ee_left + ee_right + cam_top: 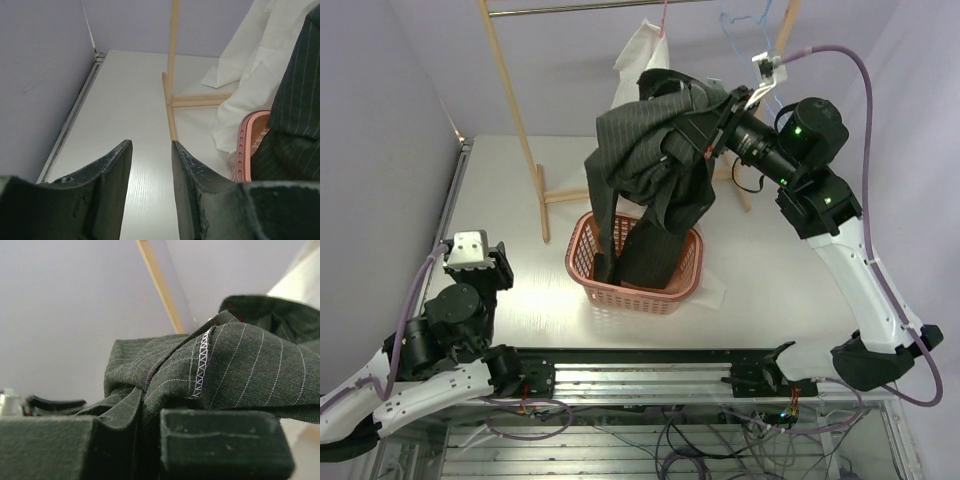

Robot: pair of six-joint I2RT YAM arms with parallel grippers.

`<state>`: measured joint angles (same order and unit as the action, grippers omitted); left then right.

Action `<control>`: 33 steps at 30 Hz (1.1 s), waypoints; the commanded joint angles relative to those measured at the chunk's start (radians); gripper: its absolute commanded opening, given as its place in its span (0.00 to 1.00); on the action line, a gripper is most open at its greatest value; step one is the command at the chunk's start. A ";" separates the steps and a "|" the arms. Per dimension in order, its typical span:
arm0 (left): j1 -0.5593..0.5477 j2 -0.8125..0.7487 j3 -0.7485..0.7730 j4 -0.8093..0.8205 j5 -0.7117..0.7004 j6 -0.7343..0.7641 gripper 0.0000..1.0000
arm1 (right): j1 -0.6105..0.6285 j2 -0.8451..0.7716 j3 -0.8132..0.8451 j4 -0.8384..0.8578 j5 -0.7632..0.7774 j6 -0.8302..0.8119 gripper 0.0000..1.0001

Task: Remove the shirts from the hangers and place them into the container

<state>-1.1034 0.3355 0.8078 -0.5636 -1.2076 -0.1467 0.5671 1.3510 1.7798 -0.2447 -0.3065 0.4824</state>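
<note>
The dark pinstriped shirt (650,150) hangs bunched in the air above the salmon-pink container (582,275), with its lower end reaching down inside. My right gripper (708,130) is shut on the shirt's upper edge; the right wrist view shows the shirt's fabric (240,360) pinched between the jaws of that gripper (147,415). The cream-white shirt (638,60) hangs on the pink hanger (664,15). A light blue hanger (738,30) hangs bare on the rail. My left gripper (485,255) is raised above the table's left, open and holding nothing (151,145).
The wooden rack's post (515,130) and foot (565,195) stand behind the container, with a metal rail (580,8) across the top. In the left wrist view the white shirt (255,60) drapes down to the table beside the container's rim (246,145). A wall runs along the left table edge (75,115).
</note>
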 commanded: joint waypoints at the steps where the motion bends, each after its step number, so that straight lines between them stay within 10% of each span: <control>1: -0.004 0.078 0.039 0.046 0.016 0.011 0.49 | 0.019 -0.043 -0.068 -0.164 0.080 -0.157 0.00; 16: -0.003 0.260 0.071 0.140 0.047 0.032 0.46 | 0.383 0.030 -0.091 -0.441 0.476 -0.318 0.00; 33: 0.015 0.118 0.041 0.096 0.064 -0.027 0.45 | 0.395 0.136 -0.481 -0.302 0.537 -0.230 0.00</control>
<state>-1.1004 0.4053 0.8474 -0.4675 -1.1618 -0.1520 0.9634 1.4536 1.3281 -0.6140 0.2485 0.2241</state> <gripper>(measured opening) 0.443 0.043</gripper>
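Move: The container's middle lies about 45 cm below the right hand, some 8 cm to its left and 4 cm nearer the base; the held dark shirt's hem already hangs into it. The white shirt hangs some 18 cm ahead, 8 cm left and 20 cm lower than the right hand. From the left hand the container is about 8 cm ahead, 30 cm right and 24 cm down. Right hand sinks about 33 cm towards the container, dark shirt still pinched, fingers tipping down; left sways right, back. ##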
